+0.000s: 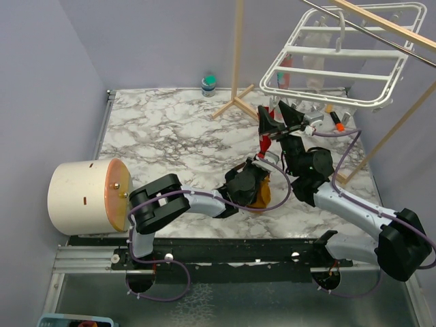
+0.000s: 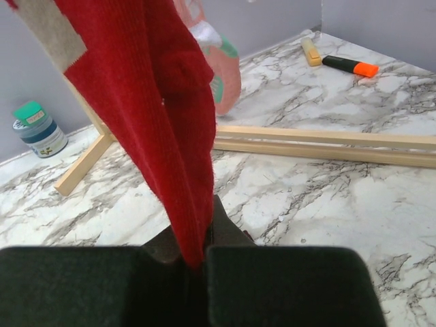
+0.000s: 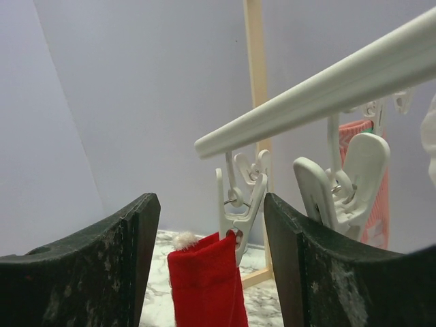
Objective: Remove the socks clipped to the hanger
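Note:
The white hanger (image 1: 340,61) hangs from the wooden rack at the upper right. A red sock (image 2: 150,102) hangs from one of its white clips (image 3: 242,211), which grips the sock's cuff. My left gripper (image 2: 194,262) is shut on the sock's lower end. My right gripper (image 3: 211,231) is open, with a finger on either side of that clip and the red sock's (image 3: 204,286) top, touching neither. A pink and teal sock (image 2: 221,68) hangs behind. A round, brown-rimmed container with something mustard in it stands under my left wrist.
The light wooden rack (image 1: 238,68) has base bars (image 2: 327,143) lying across the marble table. A green-capped bottle (image 1: 209,84) stands at the back. An orange highlighter (image 2: 351,66) and a yellow marker (image 2: 311,51) lie at the right. A cream cylinder (image 1: 82,196) sits at the left.

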Robot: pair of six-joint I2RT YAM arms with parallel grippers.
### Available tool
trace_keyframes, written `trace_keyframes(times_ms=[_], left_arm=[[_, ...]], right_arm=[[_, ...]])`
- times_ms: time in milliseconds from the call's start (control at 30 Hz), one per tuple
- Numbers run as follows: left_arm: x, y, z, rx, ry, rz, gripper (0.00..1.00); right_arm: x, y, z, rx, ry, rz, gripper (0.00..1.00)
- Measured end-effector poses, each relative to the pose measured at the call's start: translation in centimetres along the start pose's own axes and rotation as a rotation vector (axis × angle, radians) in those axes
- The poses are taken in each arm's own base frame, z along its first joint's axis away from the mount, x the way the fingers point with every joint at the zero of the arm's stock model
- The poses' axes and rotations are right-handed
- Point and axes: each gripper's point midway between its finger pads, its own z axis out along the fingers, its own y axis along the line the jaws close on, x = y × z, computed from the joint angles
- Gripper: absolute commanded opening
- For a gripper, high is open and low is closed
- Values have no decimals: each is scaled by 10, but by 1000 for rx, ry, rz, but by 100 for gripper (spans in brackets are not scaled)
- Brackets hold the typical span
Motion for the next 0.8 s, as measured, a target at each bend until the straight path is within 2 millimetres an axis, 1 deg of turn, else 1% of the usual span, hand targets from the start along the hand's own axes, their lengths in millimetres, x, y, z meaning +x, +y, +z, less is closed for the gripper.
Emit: trace_keyframes(times_ms=[333, 533, 800], left_arm=[[-4, 3, -3, 1, -11, -8, 0], [-5, 2, -3, 5, -14, -9, 0], [-5, 2, -3, 8, -14, -9, 0]], right_arm=[[-2, -3, 1, 6, -9, -36, 58], [-2, -2, 2, 6, -10, -39, 51], [-7, -1, 9, 6, -27, -35, 47]])
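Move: The right hand's open fingers stand around the clip holding the red sock, its middle about 3 cm ahead, level sideways and 2 cm above. A second, empty clip is about 5 cm to the right and 3 cm up, neither ahead nor back, and the nearest hanger bar runs about 2 cm ahead, 3 cm right and 6 cm up. From the left hand, still pinching the sock's lower end, the sock's clip is about 6 cm ahead, straight in line and 18 cm up. Right fingers close partway around the sock's clip, rising about 1 cm; left keeps its pinch on the red sock. ##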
